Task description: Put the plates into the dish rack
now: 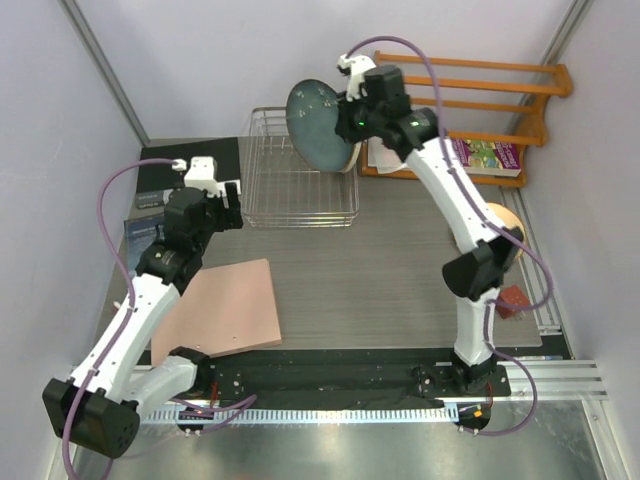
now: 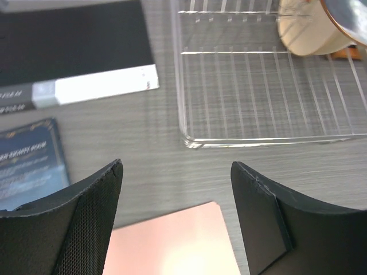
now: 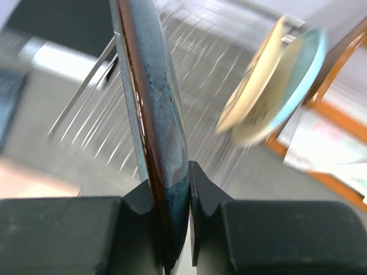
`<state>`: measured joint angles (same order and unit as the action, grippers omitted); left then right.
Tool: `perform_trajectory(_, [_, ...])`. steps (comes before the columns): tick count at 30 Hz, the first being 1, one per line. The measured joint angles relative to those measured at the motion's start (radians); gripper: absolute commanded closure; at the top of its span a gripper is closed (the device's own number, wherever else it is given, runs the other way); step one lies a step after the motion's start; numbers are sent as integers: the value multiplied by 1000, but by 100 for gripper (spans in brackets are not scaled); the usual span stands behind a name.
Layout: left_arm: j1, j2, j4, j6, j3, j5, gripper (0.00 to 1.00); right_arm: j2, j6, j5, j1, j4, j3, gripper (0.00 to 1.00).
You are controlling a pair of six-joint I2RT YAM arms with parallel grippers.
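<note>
My right gripper (image 1: 346, 118) (image 3: 172, 175) is shut on the rim of the dark teal plate (image 1: 318, 125) (image 3: 155, 103), held on edge above the right end of the chrome wire dish rack (image 1: 300, 222) (image 3: 103, 109). A cream and a light-blue plate (image 3: 261, 97) (image 2: 307, 35) lean at the rack's far right end; the teal plate mostly hides them from above. Another pale plate (image 1: 507, 218) lies on the table behind the right arm. My left gripper (image 1: 228, 196) (image 2: 176, 165) is open and empty, just off the rack's front left corner (image 2: 192, 142).
An orange wooden shelf (image 1: 500, 90) stands at the back right with a colourful book (image 1: 490, 156) under it. A pink board (image 1: 230, 305) (image 2: 172, 246) lies below the left gripper. A black box (image 1: 190, 165) (image 2: 74, 51) and a blue card (image 2: 28, 160) sit at the left; a small red object (image 1: 513, 300) lies at the right.
</note>
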<state>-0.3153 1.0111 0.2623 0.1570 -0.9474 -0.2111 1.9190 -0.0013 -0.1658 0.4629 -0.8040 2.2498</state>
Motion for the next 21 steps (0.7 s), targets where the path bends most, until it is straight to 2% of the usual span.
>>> perform_trajectory(4, [34,-52,29,36,25,-18,24,193,63,275,76,112,142,99])
perform_trajectory(8, [45,-109,23,54,87,-21,24,336,77,514,115,233,184,99])
perform_trajectory(21, [61,-142,20,105,203,16,24,464,-160,886,192,558,234,99])
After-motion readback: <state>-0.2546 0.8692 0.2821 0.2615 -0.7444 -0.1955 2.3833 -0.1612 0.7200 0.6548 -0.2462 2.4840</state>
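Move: The empty slots just left of the two racked plates lie about 13 cm ahead of the right hand, 5 cm to its left and 20 cm below. The cream plate stands some 13 cm ahead and 3 cm left, the pale-blue plate about 13 cm ahead and 1 cm right, both 20 cm down. The wooden shelf is centred some 26 cm right and 14 cm ahead. From the left hand, those slots are about 22 cm ahead, 24 cm right and 11 cm lower. The dark plate, still pinched at its edge by the right fingers, is carried forward about 13 cm and slightly left over the rack, dipping some 7 cm before rising about half of that again. Meanwhile the wrist swings clockwise some 35 degrees and tips up until the fingers point straight ahead, almost level. The empty left hand sinks about 5 cm and eases back and left, fingers open. ##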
